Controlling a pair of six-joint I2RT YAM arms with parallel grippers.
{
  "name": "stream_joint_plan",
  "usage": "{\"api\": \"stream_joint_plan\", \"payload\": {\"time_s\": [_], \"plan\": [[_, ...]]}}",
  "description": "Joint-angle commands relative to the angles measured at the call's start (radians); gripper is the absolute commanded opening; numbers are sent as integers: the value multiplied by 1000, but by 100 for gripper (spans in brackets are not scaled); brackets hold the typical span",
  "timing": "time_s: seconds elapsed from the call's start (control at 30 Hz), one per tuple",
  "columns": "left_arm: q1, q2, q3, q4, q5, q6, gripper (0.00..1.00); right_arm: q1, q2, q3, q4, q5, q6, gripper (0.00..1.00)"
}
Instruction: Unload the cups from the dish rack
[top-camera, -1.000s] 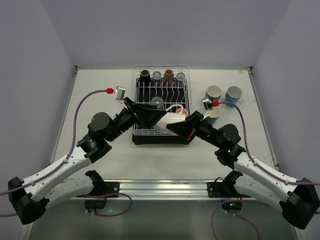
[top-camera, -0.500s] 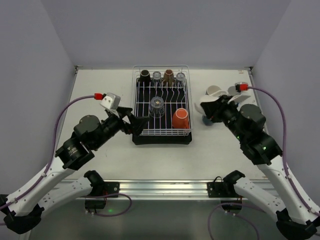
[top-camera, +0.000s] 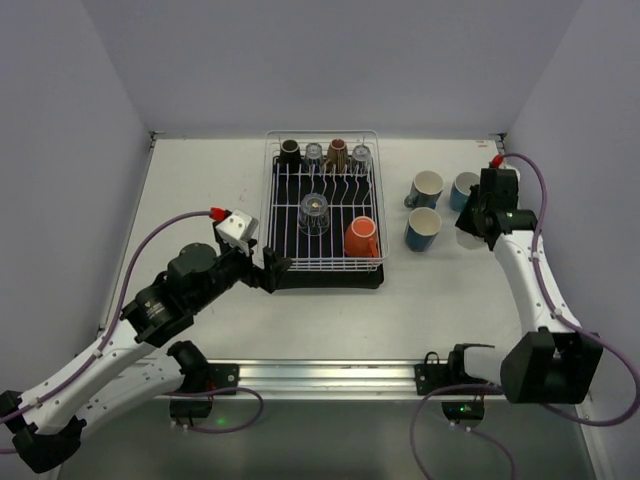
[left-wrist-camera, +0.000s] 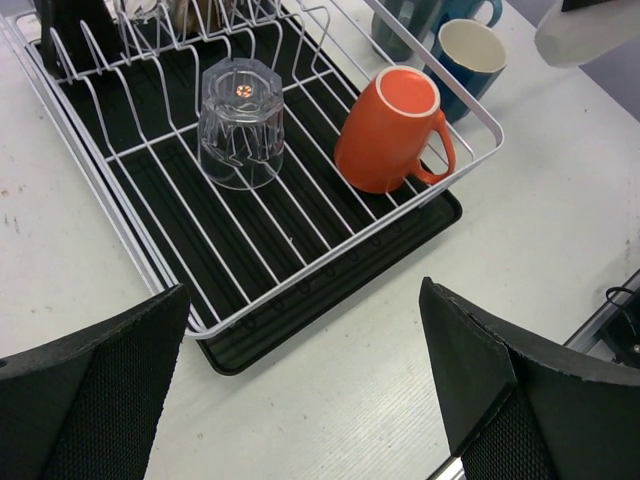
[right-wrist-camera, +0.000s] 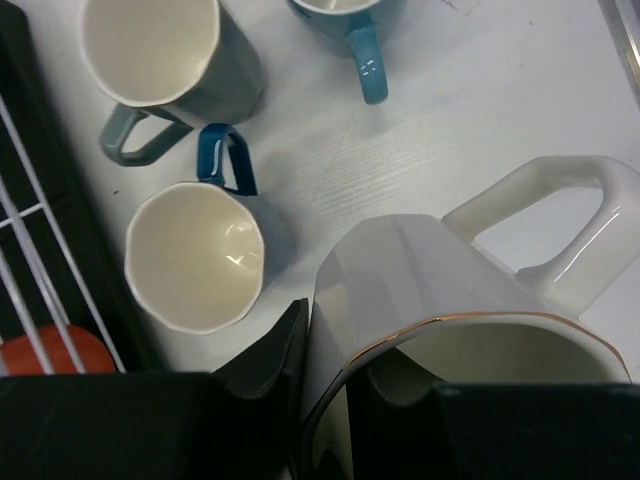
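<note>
The white wire dish rack on its black tray holds several cups: an upturned clear glass, an orange mug upside down, and a back row of dark and glass ones. My right gripper is shut on the wall of a white mug, one finger inside, held above the table right of the standing mugs. My left gripper stands open and holds nothing, at the rack's near left corner.
Three mugs stand upright on the table right of the rack: a teal one, a blue one to its right, and another blue one nearer me. The table's right edge and side wall lie close to the right arm.
The right arm has swung from over the rack out to the far right, carrying the white mug. The left gripper has pulled back from the rack's middle to its near left corner.
</note>
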Motion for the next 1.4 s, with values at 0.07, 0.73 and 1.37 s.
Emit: {"api": "stream_joint_plan", "payload": {"time_s": [0.07,0.73,1.37], "plan": [[-2,-6,-3,4,41,44,100,-59,140,35,135,-69,-45,0],[12,48,2,5,63,46,100,-67,348,-20,245,-95,5,36],[32,47,-5,10,-2,39,100,274,-231,-123,270,-410,-99,80]]}}
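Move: The right hand holds the white cup. The bare table spot for it lies about 6 cm ahead, 3 cm to the right and some 18 cm below that hand. The blue cup stands roughly 10 cm left of this spot and 4 cm farther out; the grey cup about 16 cm beyond the spot and 8 cm left, the light blue cup about 14 cm beyond and 5 cm right. From the left hand the spot is some 18 cm ahead and 51 cm right. Down about 11 cm and slightly forward goes the right hand, still pinching the white cup's wall and tipping the fingers further down, to set the cup on the table beside the blue cup. There the fingers open and let go; the hand then climbs some 16 cm, speeding up, and swings left and a little back towards the rack, its fingers levelling out. ##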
